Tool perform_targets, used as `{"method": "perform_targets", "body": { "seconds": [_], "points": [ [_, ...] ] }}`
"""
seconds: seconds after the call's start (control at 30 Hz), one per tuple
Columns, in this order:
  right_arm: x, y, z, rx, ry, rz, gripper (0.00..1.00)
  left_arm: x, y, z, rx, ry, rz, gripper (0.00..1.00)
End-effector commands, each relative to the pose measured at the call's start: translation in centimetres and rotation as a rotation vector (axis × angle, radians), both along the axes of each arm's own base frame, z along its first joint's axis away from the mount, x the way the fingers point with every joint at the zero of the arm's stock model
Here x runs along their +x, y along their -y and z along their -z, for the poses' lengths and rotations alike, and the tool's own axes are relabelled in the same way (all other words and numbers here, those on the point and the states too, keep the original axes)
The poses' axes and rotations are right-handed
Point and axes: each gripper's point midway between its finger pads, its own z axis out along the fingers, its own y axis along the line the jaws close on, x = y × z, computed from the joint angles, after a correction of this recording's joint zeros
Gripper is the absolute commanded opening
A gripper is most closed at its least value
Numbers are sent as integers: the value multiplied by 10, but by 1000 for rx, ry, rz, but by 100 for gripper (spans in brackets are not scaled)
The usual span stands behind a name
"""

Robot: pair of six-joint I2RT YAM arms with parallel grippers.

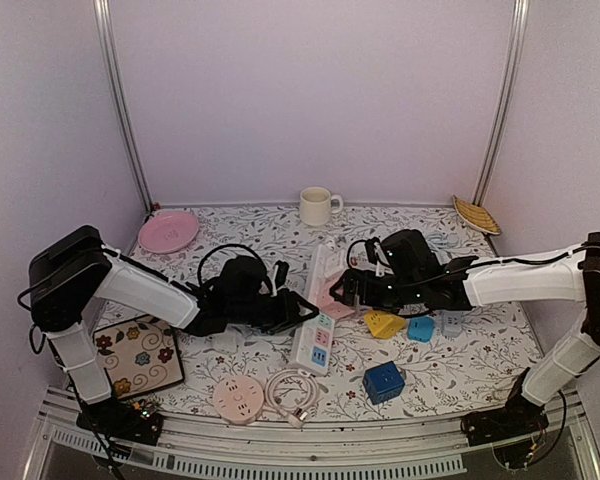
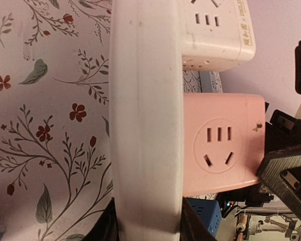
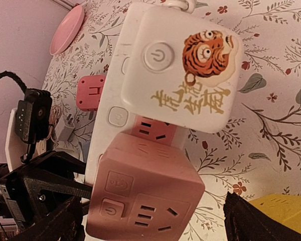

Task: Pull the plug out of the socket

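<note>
A white power strip point(image 1: 315, 335) lies lengthwise at the table's middle. A pink cube plug point(image 1: 332, 297) sits plugged into it; it also shows in the right wrist view point(image 3: 145, 196) and the left wrist view point(image 2: 223, 145). My left gripper point(image 1: 298, 310) is shut on the strip's body point(image 2: 148, 125), with dark fingers on both its sides at the bottom edge. My right gripper point(image 1: 345, 290) is open, and its fingers point(image 3: 55, 221) straddle the pink cube; the right finger stands clear of it. A white tiger-print adapter point(image 3: 185, 65) sits on the strip just beyond the cube.
A yellow plug point(image 1: 384, 323), a light-blue plug point(image 1: 420, 328) and a blue cube point(image 1: 383, 381) lie right of the strip. A round pink socket point(image 1: 238, 396) with a coiled cord is in front. A cup point(image 1: 318, 205), a pink plate point(image 1: 168, 231) and a patterned box point(image 1: 135, 355) are around.
</note>
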Motion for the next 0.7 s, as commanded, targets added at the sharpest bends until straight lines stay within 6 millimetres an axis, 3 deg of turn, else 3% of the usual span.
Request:
{"method": "perform_targets", "body": {
  "seconds": [0.0, 0.13, 0.27, 0.53, 0.67],
  "points": [
    [2, -23, -11, 64, 12, -23, 100, 5, 21, -85, -209, 214, 40, 0],
    [0, -29, -5, 66, -5, -29, 97, 5, 21, -87, -204, 228, 36, 0],
    [0, -30, -3, 74, -15, -25, 88, 5, 20, -89, -188, 244, 30, 0],
    [1, -30, -9, 86, -7, -18, 48, 7, 16, -84, -138, 258, 0, 0],
    [-1, -30, -11, 92, -6, -22, 37, 13, 12, -73, -66, 241, -41, 0]
  ]
}}
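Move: The pink plug, still seated on the white socket strip, is about 3 cm to the right hand's left, level with it fore and aft, and roughly 1 cm below. Its neighbour, the white tiger plug, stands some 6 cm ahead and 3 cm left of the right hand. The yellow plug lies on the table about 7 cm back, 8 cm right and 7 cm lower. From the left hand, already gripping the strip, the pink plug is some 3 cm ahead, 5 cm right and 3 cm higher. The right fingers close about a third of their range onto the pink plug and pinch it from both sides, after the hand, wide open, slides about 2.5 cm left to bring the plug between them. The left hand keeps its hold on the strip, rising roughly 1 cm late on and tilting about 5 degrees. ##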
